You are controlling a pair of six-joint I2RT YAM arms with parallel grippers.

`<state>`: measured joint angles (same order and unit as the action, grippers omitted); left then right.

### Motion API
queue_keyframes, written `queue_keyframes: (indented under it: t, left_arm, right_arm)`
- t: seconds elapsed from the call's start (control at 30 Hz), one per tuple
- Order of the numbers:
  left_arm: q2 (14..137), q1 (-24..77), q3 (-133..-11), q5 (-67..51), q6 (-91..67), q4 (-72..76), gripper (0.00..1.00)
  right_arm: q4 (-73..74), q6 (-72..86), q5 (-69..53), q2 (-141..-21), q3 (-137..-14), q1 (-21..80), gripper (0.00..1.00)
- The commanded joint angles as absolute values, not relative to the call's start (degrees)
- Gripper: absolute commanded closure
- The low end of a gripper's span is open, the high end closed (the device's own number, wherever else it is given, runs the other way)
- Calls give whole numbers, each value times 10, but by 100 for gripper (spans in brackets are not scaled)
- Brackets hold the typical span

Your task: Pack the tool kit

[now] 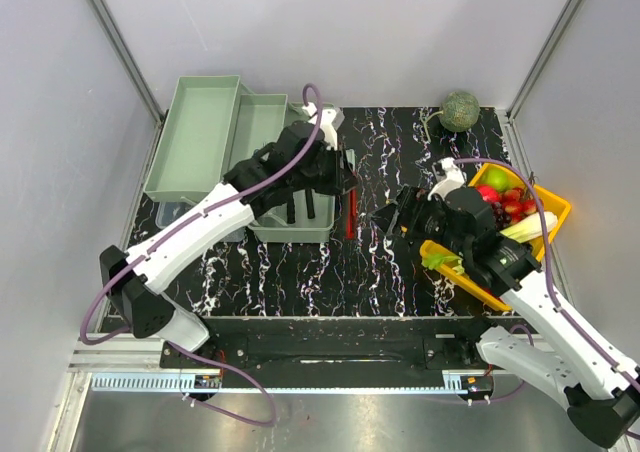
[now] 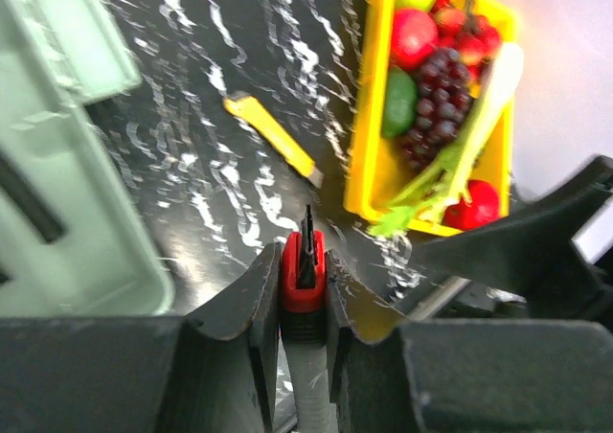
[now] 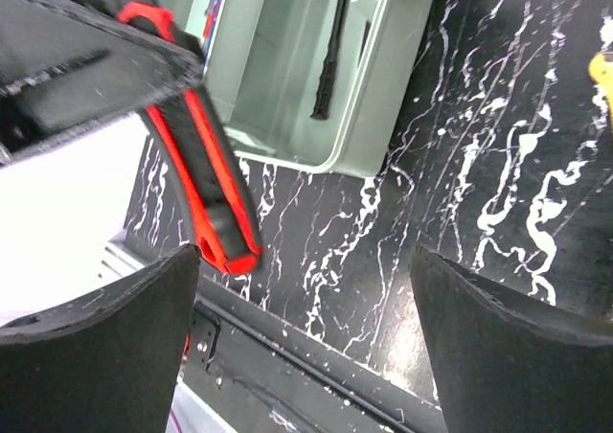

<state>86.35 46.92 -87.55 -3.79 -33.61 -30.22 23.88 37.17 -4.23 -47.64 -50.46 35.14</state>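
The pale green toolbox (image 1: 290, 222) stands open at the left, its fold-out trays (image 1: 200, 132) swung back. A black hammer (image 3: 330, 55) lies inside the toolbox (image 3: 359, 136). My left gripper (image 1: 345, 177) is just right of the box, shut on a red and black tool (image 1: 349, 212) that hangs below it. In the left wrist view the fingers (image 2: 254, 294) pinch the tool's red end (image 2: 305, 265). A yellow knife (image 2: 273, 136) lies on the black tabletop. My right gripper (image 3: 306, 261) is wide open and holds nothing, with the tool's handle (image 3: 206, 184) to its left.
A yellow tray of fruit (image 1: 548, 204) sits at the right, under the right arm. A green melon (image 1: 460, 110) rests at the back right corner. Grey walls close in the table's left, back and right. The toolbox corner (image 2: 67, 193) is close on the left gripper's left.
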Motion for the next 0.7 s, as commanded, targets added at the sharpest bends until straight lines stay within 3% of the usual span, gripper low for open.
queue_keyframes:
  t: [0.0,0.43,0.67]
  left_arm:
    - [831,420,-953,49,-245,-373,100]
    - [780,101,-1044,100,-110,-509,100]
    - [812,36,-1055,177,-89,-518,100]
  right_arm:
    - [265,370,32,-451,-506,350,5]
    - [301,393,62,-448,-487,350,6]
    - [304,398,64,-462,-489,350,6]
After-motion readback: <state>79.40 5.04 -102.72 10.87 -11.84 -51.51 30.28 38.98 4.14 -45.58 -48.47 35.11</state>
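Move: The red-handled tool is already in the left fingers. Its place, the toolbox's outer left tray, has its middle about 36 cm left, 13 ahead and 14 below; the screwdrivers in the middle tray lie some 21 cm left, 6 ahead and 18 down, the claw hammer about 10 left, 6 ahead and 25 down. From the open right hand, the yellow knife lies roughly 7 cm right, 6 ahead and 25 below. Swing the left gripper quickly left, about 34 cm, over the open toolbox to above its outer tray, going some 9 cm forward and rising about as much, and keep the pinch on the red-handled tool. Turn the wrist counter-clockwise until the fingers point forward. Meanwhile ease the wide-open right gripper right, then down, about 3 cm each, towards the yellow knife. ##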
